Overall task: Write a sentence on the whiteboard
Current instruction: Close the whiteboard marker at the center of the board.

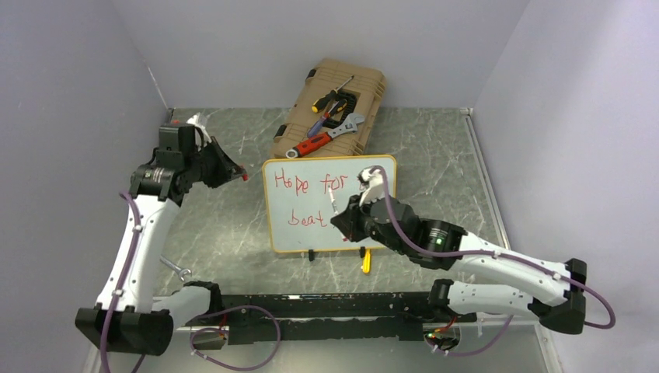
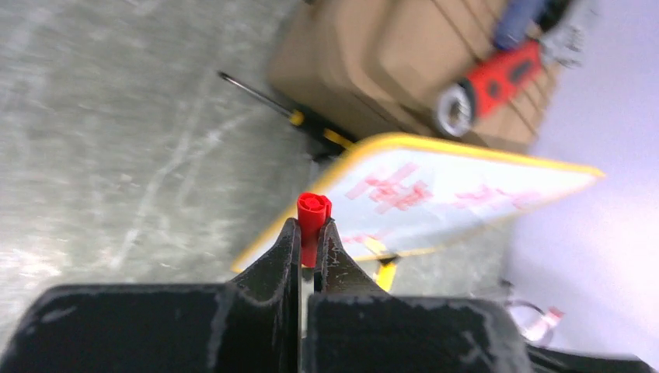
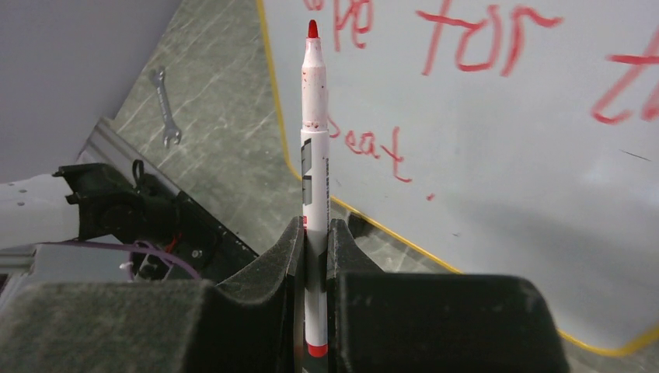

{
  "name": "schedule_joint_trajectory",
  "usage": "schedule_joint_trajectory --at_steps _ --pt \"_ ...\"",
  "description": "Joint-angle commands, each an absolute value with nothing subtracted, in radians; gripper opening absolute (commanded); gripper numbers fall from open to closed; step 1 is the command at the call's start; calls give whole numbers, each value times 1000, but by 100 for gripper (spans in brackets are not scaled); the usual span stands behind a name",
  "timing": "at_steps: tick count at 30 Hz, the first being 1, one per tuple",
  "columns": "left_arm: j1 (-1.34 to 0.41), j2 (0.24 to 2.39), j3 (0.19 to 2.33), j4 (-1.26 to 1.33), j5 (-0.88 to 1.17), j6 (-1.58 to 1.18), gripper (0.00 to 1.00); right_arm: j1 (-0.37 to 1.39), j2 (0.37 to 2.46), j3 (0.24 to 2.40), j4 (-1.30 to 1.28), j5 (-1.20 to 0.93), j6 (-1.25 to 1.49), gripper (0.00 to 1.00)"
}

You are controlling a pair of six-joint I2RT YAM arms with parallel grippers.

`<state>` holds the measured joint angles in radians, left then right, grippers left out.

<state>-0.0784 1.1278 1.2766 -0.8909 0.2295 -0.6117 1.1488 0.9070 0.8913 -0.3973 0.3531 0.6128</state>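
Note:
The whiteboard point(image 1: 289, 235), yellow-framed, lies at the middle of the table. The sentence point(image 1: 305, 184) is in red marker: "Hope for" on top and a shorter word point(image 1: 308, 220) below. My right arm covers the board's right part. My right gripper point(image 1: 343, 221) is shut on a white marker point(image 3: 315, 116). Its bare red tip points up over the whiteboard point(image 3: 505, 194), just right of the lower word. My left gripper point(image 1: 240, 175) hangs left of the board, apart from it. It is shut on a red marker cap point(image 2: 314, 210), with the whiteboard point(image 2: 466, 194) beyond.
A tan tool case point(image 1: 365, 87) behind the board carries screwdrivers and a red-handled wrench point(image 1: 311, 144). A small spanner point(image 1: 177, 270) lies near the left arm's base. A yellow-handled tool point(image 1: 365, 260) lies by the board's near edge. Grey walls close in three sides.

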Motion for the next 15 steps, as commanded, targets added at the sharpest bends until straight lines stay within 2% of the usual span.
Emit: schedule_joint_trajectory --at_steps 1,15 --pt "-143 1060 1276 -866 408 -804 0 1187 1008 989 -297 300 625 0" --pt "-254 931 1163 -709 483 -1006 0 1289 1253 1167 -268 258 681 0"
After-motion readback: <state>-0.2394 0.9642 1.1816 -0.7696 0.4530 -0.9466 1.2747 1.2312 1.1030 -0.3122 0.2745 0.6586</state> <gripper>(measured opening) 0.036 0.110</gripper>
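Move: From the left hand, which already grips the red cap, the open marker lies about 25 cm to the right and 10 cm back, roughly level. From the right hand, holding that marker, the cap is some 25 cm to the left, 13 cm ahead, level. The whiteboard's middle sits about 13 cm ahead of the right hand, 3 cm left and 17 cm below; the yellow knife some 8 cm right of that hand, 1 cm back, 24 cm below. Both hands keep their grips, cap in the left and marker in the right, and converge above the left part of the whiteboard. The right carries the marker about 10 cm left and slightly back, towards the cap, turning some 10 degrees counter-clockwise. The left brings the cap some 8 cm right, 5 cm back and 5 cm up, towards the marker, its left side rolling down about 25 degrees; both slow near the end. ##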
